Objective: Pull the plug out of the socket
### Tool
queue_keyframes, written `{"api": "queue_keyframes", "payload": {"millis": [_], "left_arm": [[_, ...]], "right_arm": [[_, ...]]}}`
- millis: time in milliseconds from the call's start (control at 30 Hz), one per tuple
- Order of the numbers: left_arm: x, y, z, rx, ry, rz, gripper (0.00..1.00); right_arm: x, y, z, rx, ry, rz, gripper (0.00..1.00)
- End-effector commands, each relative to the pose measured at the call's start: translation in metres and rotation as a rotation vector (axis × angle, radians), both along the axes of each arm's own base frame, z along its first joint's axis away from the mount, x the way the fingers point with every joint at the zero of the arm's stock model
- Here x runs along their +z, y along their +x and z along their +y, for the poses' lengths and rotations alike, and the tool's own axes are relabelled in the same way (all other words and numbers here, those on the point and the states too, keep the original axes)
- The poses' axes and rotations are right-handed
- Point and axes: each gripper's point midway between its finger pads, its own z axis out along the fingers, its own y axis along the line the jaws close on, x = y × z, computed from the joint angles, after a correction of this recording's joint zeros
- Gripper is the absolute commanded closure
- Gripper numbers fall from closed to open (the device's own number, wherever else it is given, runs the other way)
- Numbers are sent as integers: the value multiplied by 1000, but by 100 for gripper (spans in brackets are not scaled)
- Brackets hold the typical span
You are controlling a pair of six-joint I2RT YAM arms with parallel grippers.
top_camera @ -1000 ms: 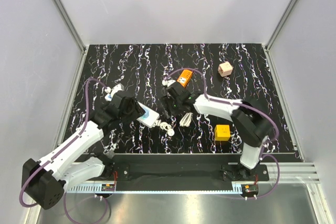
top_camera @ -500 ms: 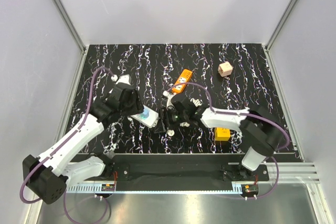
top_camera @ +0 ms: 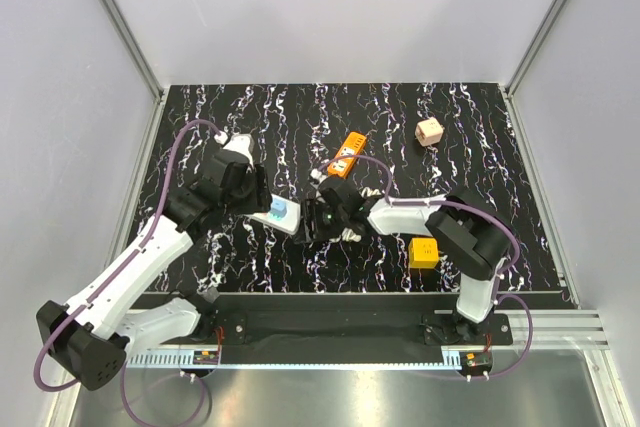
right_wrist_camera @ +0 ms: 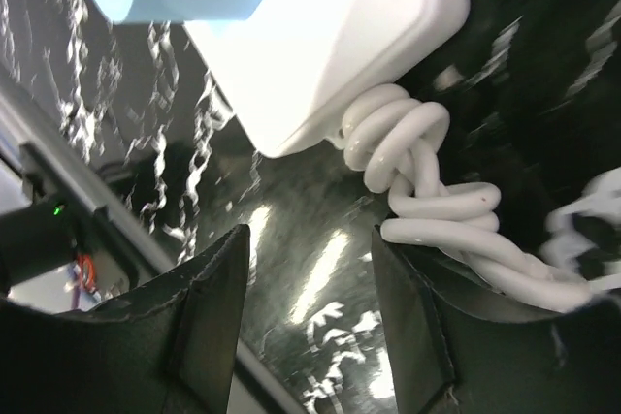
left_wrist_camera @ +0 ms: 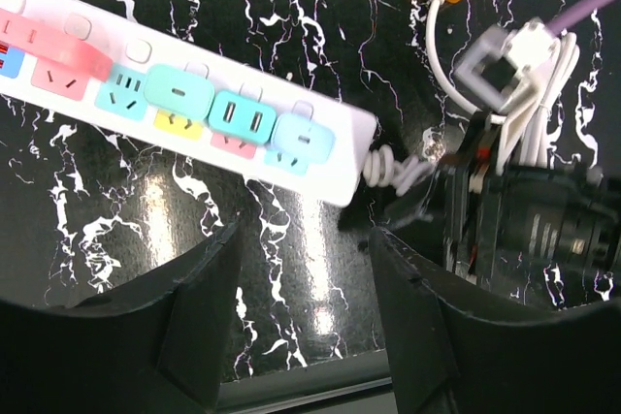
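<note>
The socket (left_wrist_camera: pixel 194 109), a long white strip with coloured square outlets, runs from upper left to centre in the left wrist view; its end also shows in the top view as the socket (top_camera: pixel 279 214). A raised teal block (left_wrist_camera: pixel 179 94) sits on the outlet row; I cannot tell whether it is the plug. My left gripper (left_wrist_camera: pixel 306 239) is open and empty, above bare table just near of the strip's end. My right gripper (right_wrist_camera: pixel 310 239) is open beside the coiled white cord (right_wrist_camera: pixel 427 181) at the strip's end (right_wrist_camera: pixel 330 36), with the cord lying by its right finger.
An orange power strip (top_camera: pixel 347 153) lies behind the right gripper (top_camera: pixel 313 224), its white cord bundled nearby (left_wrist_camera: pixel 543 94). A beige cube (top_camera: pixel 430 131) is at the back right and a yellow cube (top_camera: pixel 424 252) at the front right. A metal rail borders the table's near edge.
My left gripper has drawn back up and to the left off the socket and opened a little. My right gripper has moved nearer and left to the strip's cord end.
</note>
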Motion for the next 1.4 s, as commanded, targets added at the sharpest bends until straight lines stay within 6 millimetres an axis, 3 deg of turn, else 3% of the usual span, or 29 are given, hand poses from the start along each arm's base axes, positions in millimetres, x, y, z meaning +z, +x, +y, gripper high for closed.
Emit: {"api": "queue_keyframes", "payload": {"millis": [0,33,267,500,600,733,833,933,1033,1133,1200,1333,1367], "left_arm": [[4,0,-3,-29,-10,-15,41],[5,1,-6,-40,-15,-15,41],[-2,6,-21,-125,-7,19,40],[6,17,-26,-123,-6,3,40],[11,17,-22,-91,-19,-28,41],[14,16,-3,10,-47,-62,40],[12,16,21,130,-89,-66,38],[13,12,38,219,-141,-85,37],[13,15,53,316,-203,-98,37],[11,21,53,338,-277,-83,38],[7,25,53,350,-298,-61,39],[-6,29,70,446,-376,-16,43],[-20,27,73,475,-410,16,44]], "right_arm": [[-6,42,-21,-49,-99,-115,39],[-2,55,-25,-66,-107,-133,39],[-6,92,-67,-65,-199,-143,35],[-6,86,-74,-15,-182,-105,32],[3,76,-72,-10,-141,-83,32],[-1,83,-103,-109,-180,-66,29],[-4,81,-113,-107,-175,-40,27],[13,71,-103,-18,-104,-49,24],[43,70,-92,39,-30,-98,19],[74,70,-80,105,22,-145,16],[87,63,-74,139,16,-147,14],[120,71,-60,166,-17,-252,10],[123,74,-60,175,-34,-280,9]]}}
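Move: The red plug stands on the white socket strip about 14 cm to the left of the left hand, 5 cm ahead and 16 cm below; the blue plug is some 3 cm ahead with no side offset, 17 cm below. From the right hand, low by the strip's near end, the strip's twisted cord lies about 4 cm ahead and 1 cm left, a centimetre lower. The blue plug is 6 cm left and 5 cm ahead of that hand, the white cord bundle 12 cm right and 4 cm ahead. Forward about 9 cm and to the right, low over the table, the right hand sweeps behind the strip's twisted cord, its finger pushing the cord along; it draws farther right, then rises some 8 cm while its fingers spread wider. The left hand first dips a little, comes back up, then swings about 9 cm left towards the red plug, turning some 25 degrees counter-clockwise, fingers still open and touching nothing. ##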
